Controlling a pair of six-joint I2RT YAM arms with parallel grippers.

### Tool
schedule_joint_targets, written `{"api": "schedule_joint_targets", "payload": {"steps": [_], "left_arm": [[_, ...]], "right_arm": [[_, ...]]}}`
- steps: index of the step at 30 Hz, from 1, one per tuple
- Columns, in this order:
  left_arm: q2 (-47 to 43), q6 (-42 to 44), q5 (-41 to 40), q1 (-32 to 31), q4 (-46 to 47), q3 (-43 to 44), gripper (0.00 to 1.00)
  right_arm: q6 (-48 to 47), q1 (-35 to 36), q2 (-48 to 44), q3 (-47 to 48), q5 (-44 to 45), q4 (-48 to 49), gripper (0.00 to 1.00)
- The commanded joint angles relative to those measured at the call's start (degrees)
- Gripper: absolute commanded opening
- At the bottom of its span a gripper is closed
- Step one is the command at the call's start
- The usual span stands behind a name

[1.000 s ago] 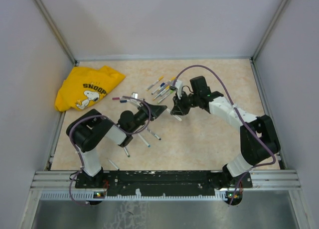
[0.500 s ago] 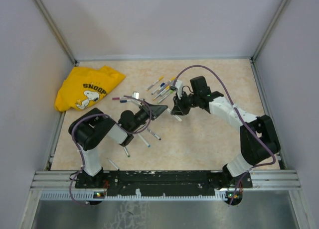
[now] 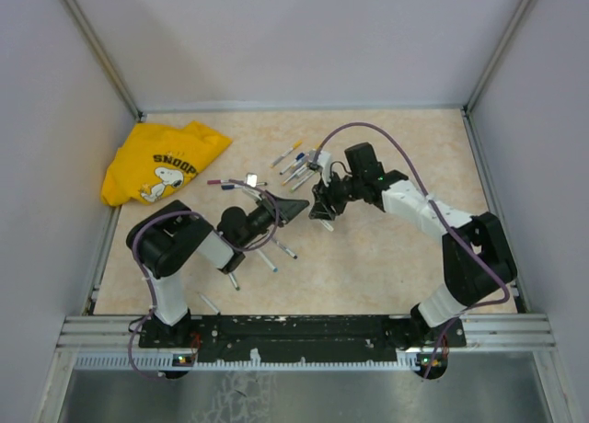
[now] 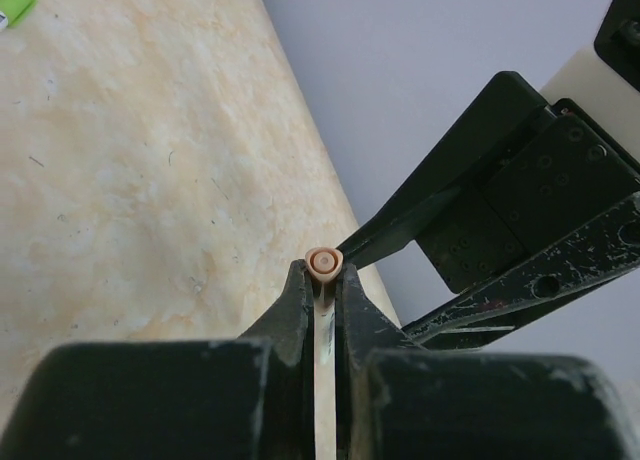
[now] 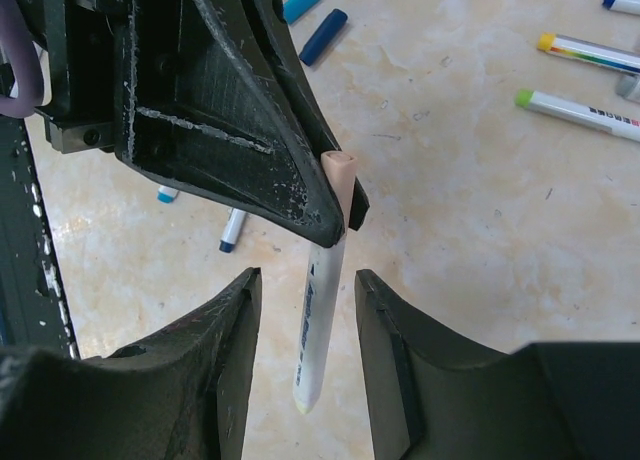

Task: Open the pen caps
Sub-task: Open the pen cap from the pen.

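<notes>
My left gripper (image 3: pixel 300 205) is shut on a pen at its peach-orange cap (image 4: pixel 324 261), whose end shows between the fingertips (image 4: pixel 296 280). In the right wrist view the cap (image 5: pixel 338 170) is pinched at the tips of the left gripper's jaws. The white barrel (image 5: pixel 318 320) sticks out from them. My right gripper (image 5: pixel 305 280) is open, one finger on each side of the barrel, with gaps on both sides. In the top view the right gripper (image 3: pixel 321 211) meets the left gripper above the table's middle.
A yellow Snoopy shirt (image 3: pixel 161 161) lies at the back left. Several capped pens (image 3: pixel 296 164) lie behind the grippers, among them a green-capped one (image 5: pixel 575 113) and a yellow-capped one (image 5: pixel 590 52). Capped pens, some with blue caps (image 5: pixel 324 35), lie near the left arm.
My right gripper has moved a little left, closer to the left gripper, so that its open fingers straddle the barrel. The left gripper keeps its hold on the pen.
</notes>
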Motion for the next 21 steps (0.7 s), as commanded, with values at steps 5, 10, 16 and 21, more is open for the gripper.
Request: {"api": "schedule_joint_targets", "payload": {"steps": [5,10,16,21], "left_arm": [[-2.3,1.5,-0.7,-0.4,14.7,-2.2,0.00],[-4.3,2.5,-1.5,-0.3,15.1,-3.4,0.00],[-6.0,3.5,-2.5,-0.3,15.1,-4.4,0.00],[-7.2,4.6,-3.5,1.2,15.5,-5.9,0.00]], "right_arm": [[-0.9,1.5,1.3,0.5,1.6,1.1,0.43],[-1.1,2.1,2.6,0.8,3.4,0.7,0.43],[-1.7,3.2,3.3,1.0,3.0,0.2,0.39],[-2.5,4.3,3.4,1.5,1.3,-1.1,0.00]]}}
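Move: My left hand holds the pen by its capped upper end. The barrel's middle hangs about 4 cm back, 4 cm right and 4 cm below that hand. From my open right hand the barrel is about 3 cm below and 1 cm right, level fore and aft. On the table, some 13 cm below my right hand, the green marker lies about 10 cm ahead and 3 cm left, and an uncapped pen about 8 cm back and 9 cm left. I sink my open right hand about 2.5 cm along the hanging pen, tipping the fingers down some 5 degrees, then shut them on the barrel below the cap while drifting a centimetre back and left. Meanwhile my left hand keeps its pinch on the cap and eases roughly 2 cm left, dipping slightly before it rises again. ##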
